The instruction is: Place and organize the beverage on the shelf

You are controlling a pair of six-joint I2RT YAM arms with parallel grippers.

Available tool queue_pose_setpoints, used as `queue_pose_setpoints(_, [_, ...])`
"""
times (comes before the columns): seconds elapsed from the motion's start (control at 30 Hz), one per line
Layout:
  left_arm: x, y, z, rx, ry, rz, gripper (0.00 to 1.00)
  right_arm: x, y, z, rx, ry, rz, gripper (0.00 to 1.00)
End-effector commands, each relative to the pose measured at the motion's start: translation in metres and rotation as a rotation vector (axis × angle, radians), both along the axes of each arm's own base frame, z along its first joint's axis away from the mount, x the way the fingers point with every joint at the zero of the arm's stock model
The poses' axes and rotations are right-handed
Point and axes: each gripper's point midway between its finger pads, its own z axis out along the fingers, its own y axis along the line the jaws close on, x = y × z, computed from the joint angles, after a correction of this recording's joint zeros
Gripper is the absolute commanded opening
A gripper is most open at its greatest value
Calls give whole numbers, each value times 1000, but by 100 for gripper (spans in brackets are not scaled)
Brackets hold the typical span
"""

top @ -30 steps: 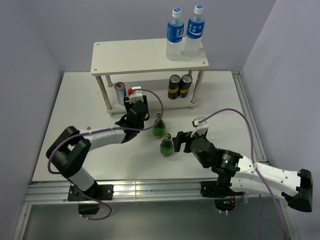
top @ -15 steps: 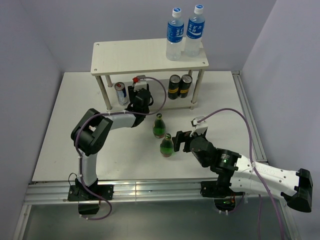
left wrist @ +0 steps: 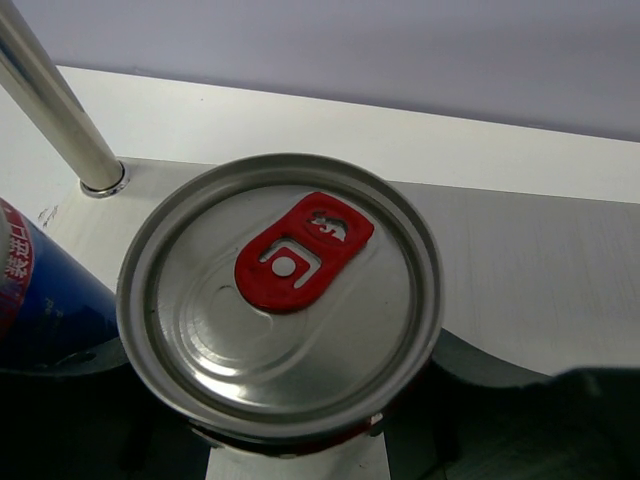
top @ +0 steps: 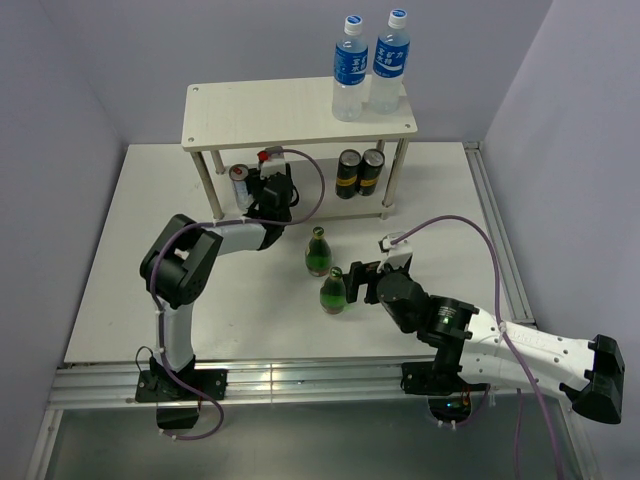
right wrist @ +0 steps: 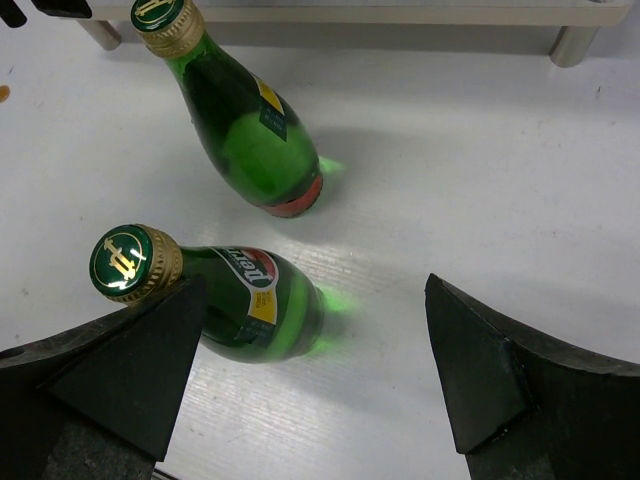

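Note:
The shelf stands at the back, with two water bottles on its top board. On its lower board are two dark cans at the right and a blue can at the left. My left gripper is shut on a silver can with a red tab and holds it on the lower board, right of the blue can. Two green glass bottles stand in front of the shelf. My right gripper is open, its left finger beside the near bottle.
A silver shelf leg rises just behind and left of the held can. The far green bottle stands between the near one and the shelf's front edge. Grey walls close in the table on three sides.
My left gripper has carried the red-tab can from in front of the shelf back onto the lower board, beside the blue can. My right gripper has barely shifted.

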Motion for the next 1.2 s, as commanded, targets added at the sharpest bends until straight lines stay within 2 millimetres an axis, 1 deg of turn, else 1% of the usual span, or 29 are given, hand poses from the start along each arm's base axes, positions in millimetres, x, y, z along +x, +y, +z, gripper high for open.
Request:
queue_pose_setpoints(0.0, [6,-9,21,-82,-77,-32,52,5,1,8,26,-23,-15,96])
queue_pose_setpoints(0.07, [3,-9,17,-88,-74,-35,64,5,1,7,24,-21,-17,96])
queue_pose_setpoints(0.1, [2,-8,18,-93,-76,-38,71,5,0,7,23,-19,-19,96])
queue_pose_setpoints(0.17, [-1,-7,17,-95,-71,-39,76,5,0,7,24,-19,-21,96])
queue_pose_setpoints(0.23, [-4,-6,17,-105,-68,-40,76,5,-1,6,24,-19,-25,96])
queue_pose_setpoints(0.27, [-7,-5,12,-104,-58,-39,77,5,-1,7,28,-21,-25,96])
queue_pose_setpoints(0.3, [-9,-6,15,-109,-65,-43,79,5,-1,7,27,-20,-25,96])
queue_pose_setpoints(0.4, [-16,-7,13,-104,-62,-44,82,5,-1,5,26,-17,-26,96])
queue_pose_setpoints(0.53, [-26,-8,15,-101,-59,-46,85,5,-2,5,29,-16,-31,96])
queue_pose_setpoints(0.57, [-29,-10,21,-106,-65,-52,85,4,-2,3,24,-13,-29,96])
queue_pose_setpoints(0.63, [-36,-9,20,-94,-56,-42,88,5,-3,4,28,-15,-33,96])
queue_pose_setpoints(0.67, [-40,-10,27,-98,-62,-46,88,5,-3,5,29,-16,-34,96])
queue_pose_setpoints(0.7, [-43,-8,28,-100,-62,-29,89,5,-3,5,29,-16,-34,96])
queue_pose_setpoints(0.73, [-49,-5,26,-94,-52,-22,89,4,-3,5,29,-16,-34,96])
queue_pose_setpoints(0.77, [-56,-6,34,-98,-57,-25,90,4,-3,5,30,-18,-34,96])
queue_pose_setpoints(0.8, [-61,-3,36,-108,-55,-5,90,5,-4,7,34,-20,-37,96])
queue_pose_setpoints(0.83, [-68,1,32,-106,-44,1,90,5,-4,7,35,-21,-39,96])
queue_pose_setpoints(0.87, [-74,2,44,-127,-58,-2,89,4,-5,7,36,-21,-39,96])
queue_pose_setpoints(0.9, [-81,5,40,-141,-37,5,89,4,-5,8,39,-22,-39,96])
queue_pose_setpoints(0.93, [-89,12,35,-141,-26,28,89,4,-5,7,36,-21,-37,96])
queue_pose_setpoints(0.97, [-98,12,47,-164,-40,20,89,4,-5,7,37,-21,-39,96])
queue_pose_setpoints(1.0, [-105,13,48,-166,-34,16,88,4,-5,8,40,-22,-39,96])
queue_pose_setpoints(1.03, [-115,19,44,-152,-27,33,88,4,-5,7,37,-21,-38,96])
queue_pose_setpoints(1.07, [-126,14,56,-166,-46,13,88,4,-6,7,35,-20,-42,96])
queue_pose_setpoints(1.1, [-134,10,59,-171,-42,1,88,4,-6,8,38,-22,-42,96])
queue_pose_setpoints(1.13, [-143,12,52,-145,-10,-10,88,4,-6,8,35,-20,-42,96])
queue_pose_setpoints(1.17, [-155,0,61,-166,-12,-66,87,4,-6,8,37,-20,-43,96])
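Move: The left hand holds the red-tabbed can on the lower shelf, its middle right at the hand point and about level with it. The other silver can stands about 9 cm to the left, level with it fore and aft; the nearest black can is some 19 cm to the right and 1 cm farther out. The rear green bottle is about 18 cm back and 12 cm right. From the idle right hand the held can lies roughly 28 cm ahead and 20 cm left. The left fingers open off the can, dip about 2 cm, then back out from the shelf some 13 cm, rising. ##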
